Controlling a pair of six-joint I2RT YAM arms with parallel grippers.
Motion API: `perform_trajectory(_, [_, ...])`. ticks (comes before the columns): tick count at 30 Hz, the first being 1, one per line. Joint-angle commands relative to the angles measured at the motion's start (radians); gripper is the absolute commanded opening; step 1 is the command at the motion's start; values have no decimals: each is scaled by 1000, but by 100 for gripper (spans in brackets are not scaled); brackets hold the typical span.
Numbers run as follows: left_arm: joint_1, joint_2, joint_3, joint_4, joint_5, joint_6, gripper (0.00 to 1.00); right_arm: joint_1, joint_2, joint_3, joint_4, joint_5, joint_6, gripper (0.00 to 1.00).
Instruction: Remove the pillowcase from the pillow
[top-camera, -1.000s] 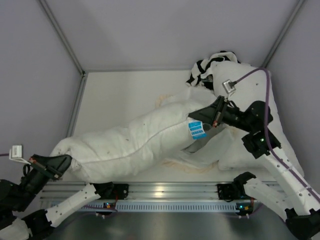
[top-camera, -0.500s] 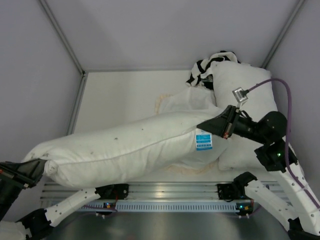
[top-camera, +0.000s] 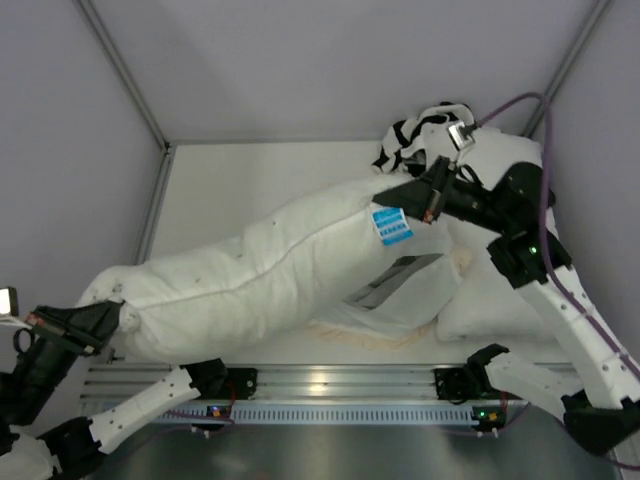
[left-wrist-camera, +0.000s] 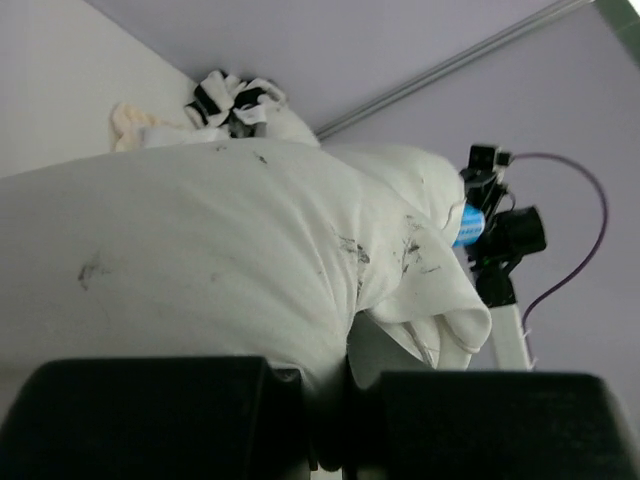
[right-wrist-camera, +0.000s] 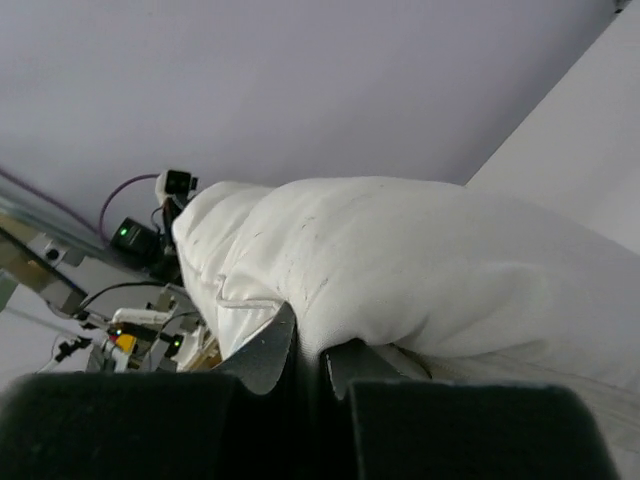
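Note:
The pillow (top-camera: 260, 270), white with tiny dark specks and a blue label (top-camera: 392, 226), hangs stretched diagonally between both grippers. At its near-left corner my left gripper (top-camera: 112, 318) is shut on it; the left wrist view shows the pillow (left-wrist-camera: 200, 260) pinched in that gripper (left-wrist-camera: 335, 410). My right gripper (top-camera: 408, 190) is shut on the far-right corner, and the pillow (right-wrist-camera: 420, 260) bulges over that gripper (right-wrist-camera: 322, 365). The pillowcase (top-camera: 405, 290), cream with a dark grey patch and a frill edge, lies crumpled on the table under the pillow's right end.
A longer plain white pillow (top-camera: 505, 290) lies along the right side under the right arm. A black-and-white patterned cloth (top-camera: 412, 133) is bunched in the back right corner. Grey walls close in the white table (top-camera: 250, 190). A metal rail (top-camera: 330, 385) runs along the near edge.
The right gripper has carried its pillow corner up and toward the back. The left gripper has come back in from the left, and the pillow has gone from taut to slightly bent.

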Motion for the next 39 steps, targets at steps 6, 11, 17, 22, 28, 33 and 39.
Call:
perform_trajectory(6, [-4, 146, -315, 127, 39, 50, 0, 2, 579, 358, 564, -82, 22, 0])
perform_trajectory(11, [-4, 149, -355, 126, -25, 78, 0, 16, 914, 583, 793, -146, 284, 0])
perform_trajectory(17, [-4, 192, -377, 126, -83, 110, 0, 34, 1156, 718, 729, -143, 244, 13])
perform_trajectory(22, [-5, 254, -579, 228, -54, 122, 0, 60, 1290, 757, 608, -145, 127, 15])
perform_trajectory(28, [-4, 367, -682, 344, -33, 41, 0, 77, 1352, 832, 323, -71, -104, 67])
perform_trajectory(33, [-4, 402, -668, 350, -77, 9, 0, 76, 1165, 685, -61, 192, -416, 100])
perform_trajectory(39, [-4, 389, -711, 351, -62, -22, 0, 76, 568, 176, -196, 565, -508, 99])
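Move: Both hands already pinch the bare pillow, stretched high between them. The clear left half of the table, where it goes, centres some 32 cm ahead of the left hand, 12 cm right and 34 cm below; from the right hand it is about 19 cm ahead, 32 cm left and 37 cm below. Also from the right hand, the empty pillowcase lies 4 cm ahead, 4 cm right and 41 cm down, and the other pillow 15 cm ahead, 40 cm right. Keeping its pinch on the pillow's near corner, the left hand lowers it about 23 cm in two drops, also going right and forward, tilting fingers down as it rolls. The right hand swings its end some 30 cm forward, leftward and down, opens wide late in the descent to let go, then draws back and to the right. ##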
